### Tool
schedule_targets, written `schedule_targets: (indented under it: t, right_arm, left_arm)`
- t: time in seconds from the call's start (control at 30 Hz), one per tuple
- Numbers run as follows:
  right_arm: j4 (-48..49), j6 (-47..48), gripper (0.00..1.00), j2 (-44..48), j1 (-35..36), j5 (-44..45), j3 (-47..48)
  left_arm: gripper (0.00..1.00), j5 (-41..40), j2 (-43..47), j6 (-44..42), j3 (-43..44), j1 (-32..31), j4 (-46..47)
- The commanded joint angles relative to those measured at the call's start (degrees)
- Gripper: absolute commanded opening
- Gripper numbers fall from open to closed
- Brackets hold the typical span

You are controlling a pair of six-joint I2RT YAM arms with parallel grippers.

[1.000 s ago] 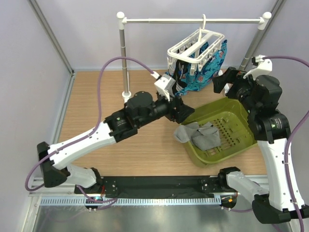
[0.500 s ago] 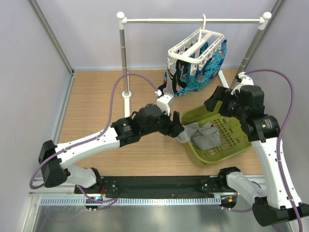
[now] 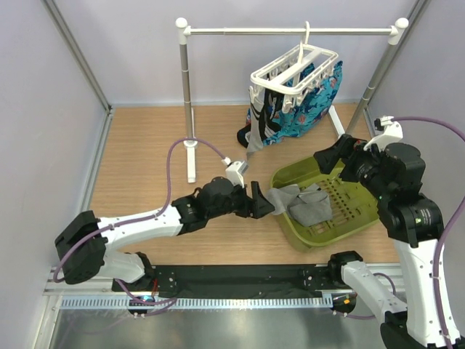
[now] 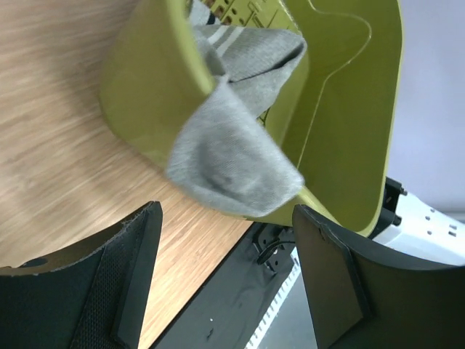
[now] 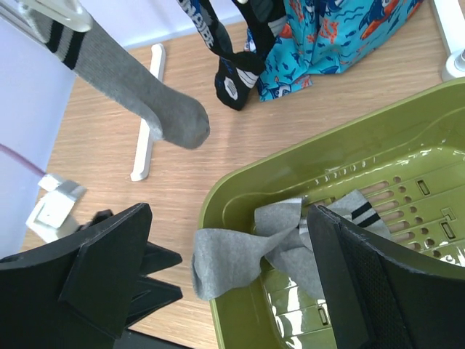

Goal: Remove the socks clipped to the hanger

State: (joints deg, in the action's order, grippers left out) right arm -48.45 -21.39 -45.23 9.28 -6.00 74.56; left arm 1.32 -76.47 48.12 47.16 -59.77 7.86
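The white hanger (image 3: 294, 67) hangs from the rail. Clipped to it are black socks (image 3: 267, 116) and a grey sock (image 3: 253, 147) with dark cuff bands; in the right wrist view these are the grey sock (image 5: 138, 87) and a black sock (image 5: 232, 81). More grey socks (image 3: 306, 205) lie in the green basket (image 3: 357, 218), one draped over its left rim (image 4: 232, 156). My left gripper (image 3: 261, 203) is open just left of that rim, empty (image 4: 229, 280). My right gripper (image 3: 330, 156) hangs open over the basket's far side, empty (image 5: 232, 280).
A blue patterned cloth (image 3: 312, 102) also hangs on the hanger, behind the socks. The rail stand's post (image 3: 187, 94) and white foot (image 3: 192, 163) stand left of the hanger, and another slanted leg (image 3: 374, 80) at the right. Walls close in on both sides.
My left gripper has drawn back from below the hanger, toward the near edge, down beside the basket's rim. My right gripper has dropped from beside the hanger to over the basket.
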Motion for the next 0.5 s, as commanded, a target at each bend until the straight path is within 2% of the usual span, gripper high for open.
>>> schedule_targets:
  t: [0.0, 0.23, 0.3, 0.43, 0.47]
  right_arm:
    - [2.21, 0.20, 0.96, 1.28, 0.04, -0.86, 1.73]
    - [2.39, 0.56, 0.97, 2.34, 0.13, 0.11, 2.08]
    - [2.30, 0.64, 0.96, 2.60, 0.04, 0.29, 2.16]
    - [2.13, 1.00, 0.96, 3.13, 0.13, 0.64, 2.16]
    - [2.13, 1.00, 0.96, 3.13, 0.21, 0.73, 2.16]
  left_arm:
    - [0.76, 2.02, -0.52, 7.94, -4.08, 1.32, 15.24]
    - [0.76, 2.89, -4.83, 10.85, -4.97, 1.85, 23.58]
    - [0.72, 3.16, -5.97, 11.64, -5.23, 1.85, 25.79]
    - [0.49, 3.86, -6.94, 12.35, -4.71, 1.85, 27.22]
    - [0.36, 3.95, -6.68, 12.18, -4.18, 1.85, 25.82]
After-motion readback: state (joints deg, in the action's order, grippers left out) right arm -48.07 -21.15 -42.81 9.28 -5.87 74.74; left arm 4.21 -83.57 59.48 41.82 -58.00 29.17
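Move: Just ahead of the open left fingers hangs the grey sock's end, draped over the green bin's rim, about 5 cm to the right, 2 cm farther out and 3 cm lower. The sock pile inside the bin is some 14 cm right of that hand, 3 cm ahead and 10 cm down; the bin's middle is roughly 21 cm right, 5 cm ahead and 10 cm down. From the right hand the draped end is around 12 cm left, 3 cm back and 18 cm below. Bring the left gripper about 3 cm to the right and slightly forward onto the sock end draped over the bin's rim, dipping a couple of centimetres first and rising back as you go in. Tip the fingers up some 10 degrees towards level, and only once they straddle the cloth start closing them, to roughly half open, so the tips begin to nip the sock end. ##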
